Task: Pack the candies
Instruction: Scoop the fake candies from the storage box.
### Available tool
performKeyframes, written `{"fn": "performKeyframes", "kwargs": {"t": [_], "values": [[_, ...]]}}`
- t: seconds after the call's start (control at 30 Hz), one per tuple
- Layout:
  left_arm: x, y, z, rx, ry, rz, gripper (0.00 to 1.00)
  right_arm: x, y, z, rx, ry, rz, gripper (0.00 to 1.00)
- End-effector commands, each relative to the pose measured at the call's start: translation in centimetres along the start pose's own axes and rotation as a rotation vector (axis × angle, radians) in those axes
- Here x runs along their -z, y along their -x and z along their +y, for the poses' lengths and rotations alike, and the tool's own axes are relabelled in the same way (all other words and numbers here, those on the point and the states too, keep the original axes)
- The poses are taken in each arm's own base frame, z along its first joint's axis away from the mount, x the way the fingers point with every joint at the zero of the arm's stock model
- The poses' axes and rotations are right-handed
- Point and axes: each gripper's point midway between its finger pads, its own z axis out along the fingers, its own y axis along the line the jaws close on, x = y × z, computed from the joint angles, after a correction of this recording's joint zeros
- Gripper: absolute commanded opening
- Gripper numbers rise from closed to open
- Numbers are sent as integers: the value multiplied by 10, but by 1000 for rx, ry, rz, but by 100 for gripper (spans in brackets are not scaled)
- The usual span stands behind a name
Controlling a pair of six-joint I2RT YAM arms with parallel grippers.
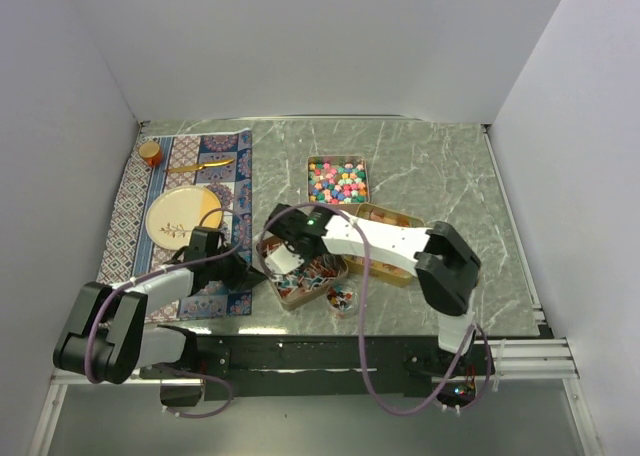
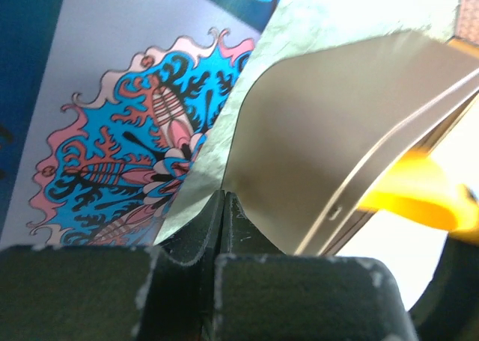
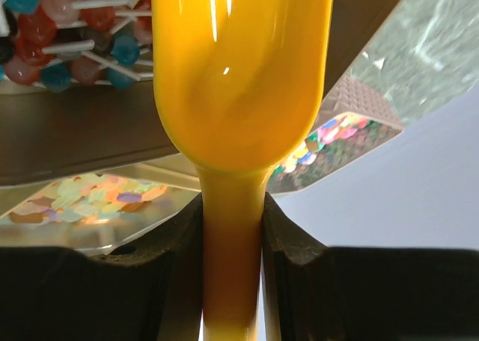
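A square tin [image 1: 305,274] of red, blue and dark lollipops with white sticks lies at the near middle of the table. My right gripper [image 1: 283,238] hovers over its left part. In the right wrist view it [image 3: 232,206] is shut on the handle of a yellow scoop [image 3: 239,72], with lollipops beyond the bowl. My left gripper [image 1: 238,266] is at the tin's left corner. Its jaws [image 2: 222,206] are shut with nothing visible between them, right against the tin's rounded metal wall [image 2: 337,131]. The scoop [image 2: 412,195] shows past that wall. Multicolour ball candies [image 1: 337,179] fill a tin farther back.
A third tin [image 1: 390,221] lies partly under my right arm. A small clear cup [image 1: 342,298] with candies stands in front of the tins. On the left, a patterned mat [image 1: 135,201] carries a gold plate [image 1: 183,214], an orange cup [image 1: 150,153] and a gold utensil [image 1: 200,164].
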Motion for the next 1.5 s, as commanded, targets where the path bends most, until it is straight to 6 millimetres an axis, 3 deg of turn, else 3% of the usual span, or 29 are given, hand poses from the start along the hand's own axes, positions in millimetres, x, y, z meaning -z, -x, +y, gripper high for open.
{"fn": "performKeyframes", "kwargs": {"t": [0.0, 0.03, 0.27, 0.53, 0.57, 0.8, 0.83, 1.17, 1.47], "values": [[3, 11, -29, -17, -99, -24, 1, 8, 6, 18, 231, 6, -109, 0], [3, 12, -28, -15, -100, -27, 1, 4, 3, 24, 258, 16, -95, 0], [3, 31, -49, 4, -163, -56, 1, 5, 5, 4, 323, -11, -89, 0], [-5, 50, -77, 58, -223, -37, 1, -7, 32, -1, 335, 4, -144, 0], [-5, 56, -86, 50, -237, -41, 1, -10, 34, 1, 332, 14, -149, 0], [-16, 69, -96, 80, -227, 0, 1, -26, 52, 10, 216, 112, -228, 0], [-17, 70, -97, 82, -230, 1, 1, -23, 57, 2, 164, 112, -264, 0], [-18, 80, -102, 89, -237, 4, 1, -48, 44, 6, 50, 144, -362, 0], [-19, 99, -116, 124, -276, 5, 1, -47, 46, -12, -59, 106, -443, 0]]}}
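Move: The right hand holds the yellow scoop; the lollipop box's middle lies about 5 cm to its left, 5 cm back and 8 cm below. From that hand the round clear container is roughly 12 cm back and 5 cm right, the gummy box 16 cm right and 3 cm ahead. From the left hand, low with shut fingers beside the box's left wall, the box's middle is some 11 cm right and level ahead; the container is 21 cm right and 7 cm back. First back and right a couple of centimetres with a counter-clockwise twist, then left and down about 6 cm, the right hand takes the scoop bowl lower over the lollipops; the twist largely unwinds and the fingers tilt to point nearly straight down, still gripping the handle. The left hand, fingers shut, travels forward about 12 cm along the box's left side and rises 4 cm, ending by its far-left corner. ##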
